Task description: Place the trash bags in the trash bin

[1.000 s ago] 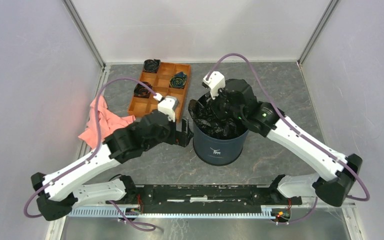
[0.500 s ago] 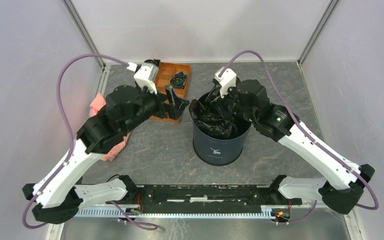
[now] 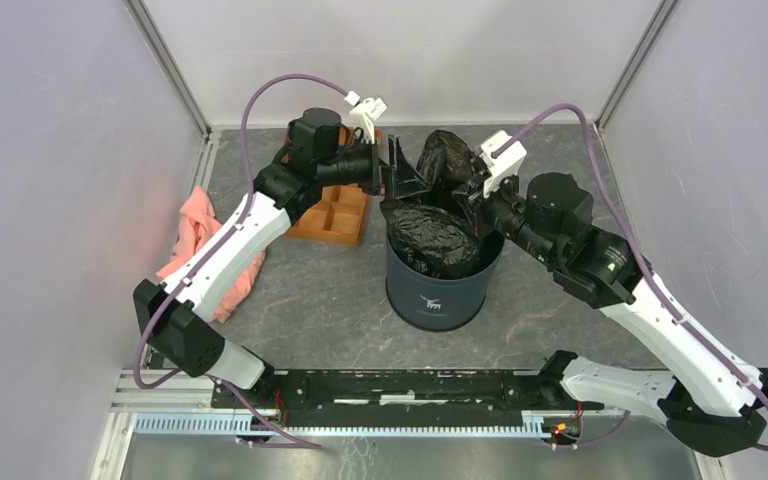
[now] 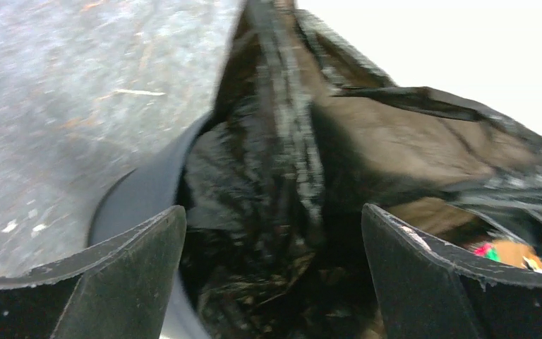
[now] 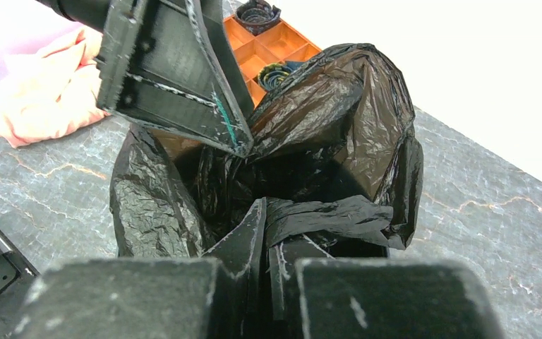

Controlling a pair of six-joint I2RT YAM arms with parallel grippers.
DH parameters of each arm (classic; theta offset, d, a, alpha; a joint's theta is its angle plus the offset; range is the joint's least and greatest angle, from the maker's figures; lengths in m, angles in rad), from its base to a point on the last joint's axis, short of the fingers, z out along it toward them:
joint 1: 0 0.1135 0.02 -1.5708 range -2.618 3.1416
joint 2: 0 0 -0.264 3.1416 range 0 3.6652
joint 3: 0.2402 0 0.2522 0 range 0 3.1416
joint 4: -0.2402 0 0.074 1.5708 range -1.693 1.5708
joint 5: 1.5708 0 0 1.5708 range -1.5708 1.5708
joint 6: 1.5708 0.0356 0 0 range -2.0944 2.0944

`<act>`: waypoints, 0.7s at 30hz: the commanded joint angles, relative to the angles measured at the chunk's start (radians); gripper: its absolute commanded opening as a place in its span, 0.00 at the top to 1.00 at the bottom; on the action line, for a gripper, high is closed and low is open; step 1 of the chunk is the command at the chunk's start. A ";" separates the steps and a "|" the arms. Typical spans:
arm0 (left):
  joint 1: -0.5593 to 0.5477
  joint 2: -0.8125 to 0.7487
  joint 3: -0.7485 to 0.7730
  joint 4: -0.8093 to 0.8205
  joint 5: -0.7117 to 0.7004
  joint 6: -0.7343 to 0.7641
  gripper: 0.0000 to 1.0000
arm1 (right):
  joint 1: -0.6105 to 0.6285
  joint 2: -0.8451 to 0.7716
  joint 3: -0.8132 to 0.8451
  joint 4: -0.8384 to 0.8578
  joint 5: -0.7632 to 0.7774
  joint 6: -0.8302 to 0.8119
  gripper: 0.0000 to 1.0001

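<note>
The navy trash bin [image 3: 438,292] with a white logo stands mid-table. The glossy black trash bag [image 3: 430,240] fills its mouth, and a flap of it stands up behind the rim [image 3: 447,155]. My right gripper [image 3: 470,196] is shut on a fold of the bag at the bin's far right rim; in the right wrist view [image 5: 267,226] the film [image 5: 339,106] is pinched between the fingers. My left gripper [image 3: 407,182] is open at the far left rim. In the left wrist view [image 4: 272,254] the bag [image 4: 282,162] lies beyond the spread fingers, with the bin rim [image 4: 141,198] at the left.
The orange compartment tray [image 3: 345,215] lies left of the bin, partly under my left arm, and also shows in the right wrist view [image 5: 268,46], where it holds black spiral rolls [image 5: 257,10]. A pink cloth [image 3: 200,235] lies at the left wall. Walls close three sides.
My left arm has swung from the bin's near left side up and round to its far left rim, gripper open. My right gripper has drawn back to the right, lifting the bag's flap.
</note>
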 commanded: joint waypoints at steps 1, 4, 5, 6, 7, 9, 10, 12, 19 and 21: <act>0.000 -0.014 -0.018 0.252 0.231 -0.123 0.03 | -0.002 -0.030 -0.025 0.030 0.030 -0.019 0.95; 0.000 0.012 0.001 0.212 0.156 -0.120 0.21 | -0.002 -0.043 -0.034 0.026 0.022 -0.018 0.96; 0.000 0.025 0.015 0.193 0.132 -0.119 0.29 | -0.003 -0.046 -0.034 0.021 0.020 -0.045 0.96; 0.000 0.040 0.031 0.177 0.117 -0.120 0.38 | -0.002 -0.050 -0.032 0.011 0.019 -0.050 0.96; 0.000 0.058 0.048 0.167 0.115 -0.123 0.46 | -0.003 -0.055 -0.034 0.002 0.021 -0.053 0.96; 0.000 0.086 0.081 0.159 0.131 -0.133 0.57 | -0.002 -0.072 -0.046 -0.013 0.030 -0.059 0.96; 0.000 0.097 0.089 0.168 0.144 -0.138 0.61 | -0.002 -0.082 -0.056 -0.016 0.038 -0.063 0.96; 0.000 0.111 0.101 0.174 0.149 -0.143 0.69 | -0.003 -0.101 -0.071 -0.019 0.063 -0.065 0.95; 0.003 0.182 0.242 0.024 0.029 -0.053 0.98 | -0.001 -0.127 -0.070 -0.071 0.158 -0.092 0.90; 0.015 0.201 0.287 -0.021 -0.027 -0.037 0.98 | -0.002 -0.133 -0.091 -0.122 0.247 -0.100 0.88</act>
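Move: The trash bag's far-left fold stands between my left hand's open fingers, about 3 cm ahead and 4 cm right of its hand point, nearly level. The bin's middle is some 6 cm back, 4 right and 19 below; the edge my right hand already pinches is roughly 4 cm back, 7 right and 5 up. From my right hand that fold is about 7 cm ahead, 4 left and 5 lower. I close my wide-open left fingers onto the upright far-left fold of the bag: the hand first eases up and right, slightly back, then slides forward and right, dipping again, some 5 cm from its start. Meanwhile my right hand keeps its pinch on the opposite edge and draws it about 4 cm right, sinking slightly. ##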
